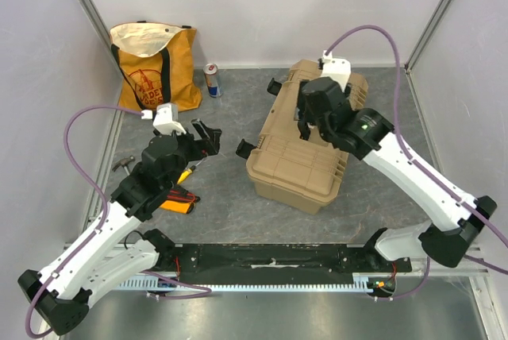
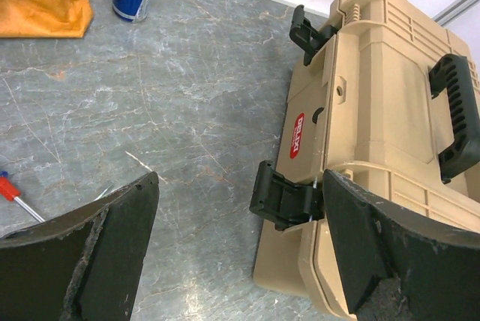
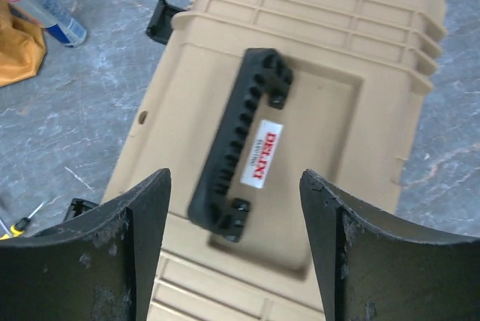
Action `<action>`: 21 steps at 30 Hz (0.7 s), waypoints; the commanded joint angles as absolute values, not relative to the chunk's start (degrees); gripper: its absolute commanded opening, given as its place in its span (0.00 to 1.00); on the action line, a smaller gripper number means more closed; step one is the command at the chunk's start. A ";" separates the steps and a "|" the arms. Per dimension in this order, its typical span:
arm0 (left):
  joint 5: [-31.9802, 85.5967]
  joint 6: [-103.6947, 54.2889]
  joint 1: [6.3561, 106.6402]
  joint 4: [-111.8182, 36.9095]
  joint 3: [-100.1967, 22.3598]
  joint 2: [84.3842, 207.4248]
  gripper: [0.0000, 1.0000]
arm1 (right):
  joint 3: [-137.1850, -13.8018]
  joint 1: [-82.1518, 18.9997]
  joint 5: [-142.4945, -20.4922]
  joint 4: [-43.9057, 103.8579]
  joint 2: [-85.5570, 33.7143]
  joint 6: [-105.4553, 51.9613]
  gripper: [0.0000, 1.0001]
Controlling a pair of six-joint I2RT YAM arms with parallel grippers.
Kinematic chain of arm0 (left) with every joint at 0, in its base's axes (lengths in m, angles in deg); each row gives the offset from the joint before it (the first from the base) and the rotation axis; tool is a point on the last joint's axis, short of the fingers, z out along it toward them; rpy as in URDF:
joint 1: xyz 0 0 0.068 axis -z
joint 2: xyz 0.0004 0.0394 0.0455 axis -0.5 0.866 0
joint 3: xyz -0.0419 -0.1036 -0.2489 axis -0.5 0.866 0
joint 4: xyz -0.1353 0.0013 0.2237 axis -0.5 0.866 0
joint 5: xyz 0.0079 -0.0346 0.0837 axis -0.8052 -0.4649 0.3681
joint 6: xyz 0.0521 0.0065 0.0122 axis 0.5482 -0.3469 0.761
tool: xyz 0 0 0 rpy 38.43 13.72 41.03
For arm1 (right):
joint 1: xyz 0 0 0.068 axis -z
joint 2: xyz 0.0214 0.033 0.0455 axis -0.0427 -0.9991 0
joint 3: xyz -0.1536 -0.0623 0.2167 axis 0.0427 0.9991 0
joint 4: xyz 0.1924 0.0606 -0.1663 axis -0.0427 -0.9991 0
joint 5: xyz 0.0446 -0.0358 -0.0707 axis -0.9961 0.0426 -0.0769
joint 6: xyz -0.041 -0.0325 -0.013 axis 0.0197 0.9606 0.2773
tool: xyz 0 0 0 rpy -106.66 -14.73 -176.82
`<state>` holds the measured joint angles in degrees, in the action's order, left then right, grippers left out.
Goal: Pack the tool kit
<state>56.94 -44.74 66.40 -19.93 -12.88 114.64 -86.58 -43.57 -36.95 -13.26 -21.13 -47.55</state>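
Note:
The tan toolbox (image 1: 295, 161) lies on the table with its lid down. Its two black latches (image 2: 281, 193) (image 2: 304, 28) stick out from its left side. My left gripper (image 2: 240, 178) is open and holds nothing; its right finger (image 2: 375, 246) is well short of the nearer latch. My right gripper (image 3: 235, 175) hovers open over the lid, above the near end of the black handle (image 3: 232, 148), apart from it. A red-handled screwdriver (image 2: 9, 190) lies on the table to the left. An orange-black meter (image 1: 178, 201) and a yellow-handled tool (image 1: 184, 175) lie under my left arm.
An orange-and-cream tote bag (image 1: 155, 66) stands at the back left, with a drink can (image 1: 212, 80) upright beside it. A small tool (image 1: 123, 165) lies near the left wall. Walls close in the table on three sides.

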 commanded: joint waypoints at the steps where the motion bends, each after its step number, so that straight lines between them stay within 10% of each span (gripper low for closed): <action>1: 56.60 -42.65 66.03 -17.60 -15.09 112.86 0.94 | -90.38 -47.88 -28.34 -16.26 -25.95 -54.28 0.74; 16: 56.16 -42.92 66.03 -16.19 -14.74 113.21 0.94 | -97.95 -54.39 -13.75 -30.50 -40.90 -68.53 0.59; 21: 55.73 -42.92 65.95 -16.10 -14.74 113.12 0.94 | -95.49 -54.39 -11.80 -31.39 -40.46 -69.33 0.38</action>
<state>56.78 -44.74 66.34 -15.67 -12.90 113.35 -95.56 -54.09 -16.82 -29.13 -40.69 -65.69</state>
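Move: The case's black handle has its middle about 5 cm ahead of the right hand, 2 cm to its left and some 8 cm below; its near end lies a few centimetres left of the fingers. The open near latch is roughly 18 cm left and 3 cm back from this hand, the open far latch 12 cm left and 12 cm ahead, both about 10 cm down. From the left hand, the handle is around 25 cm right, 9 cm ahead and slightly lower. The handle's near end is what the right hand comes down on: it sinks about 6.5 cm while swinging some 5 cm left, then eases back a centimetre or so to the right. The hand rolls its left side down and turns clockwise, each by 10 to 15 degrees, as its fingers narrow from wide to about half open, one on each side of the near end. ##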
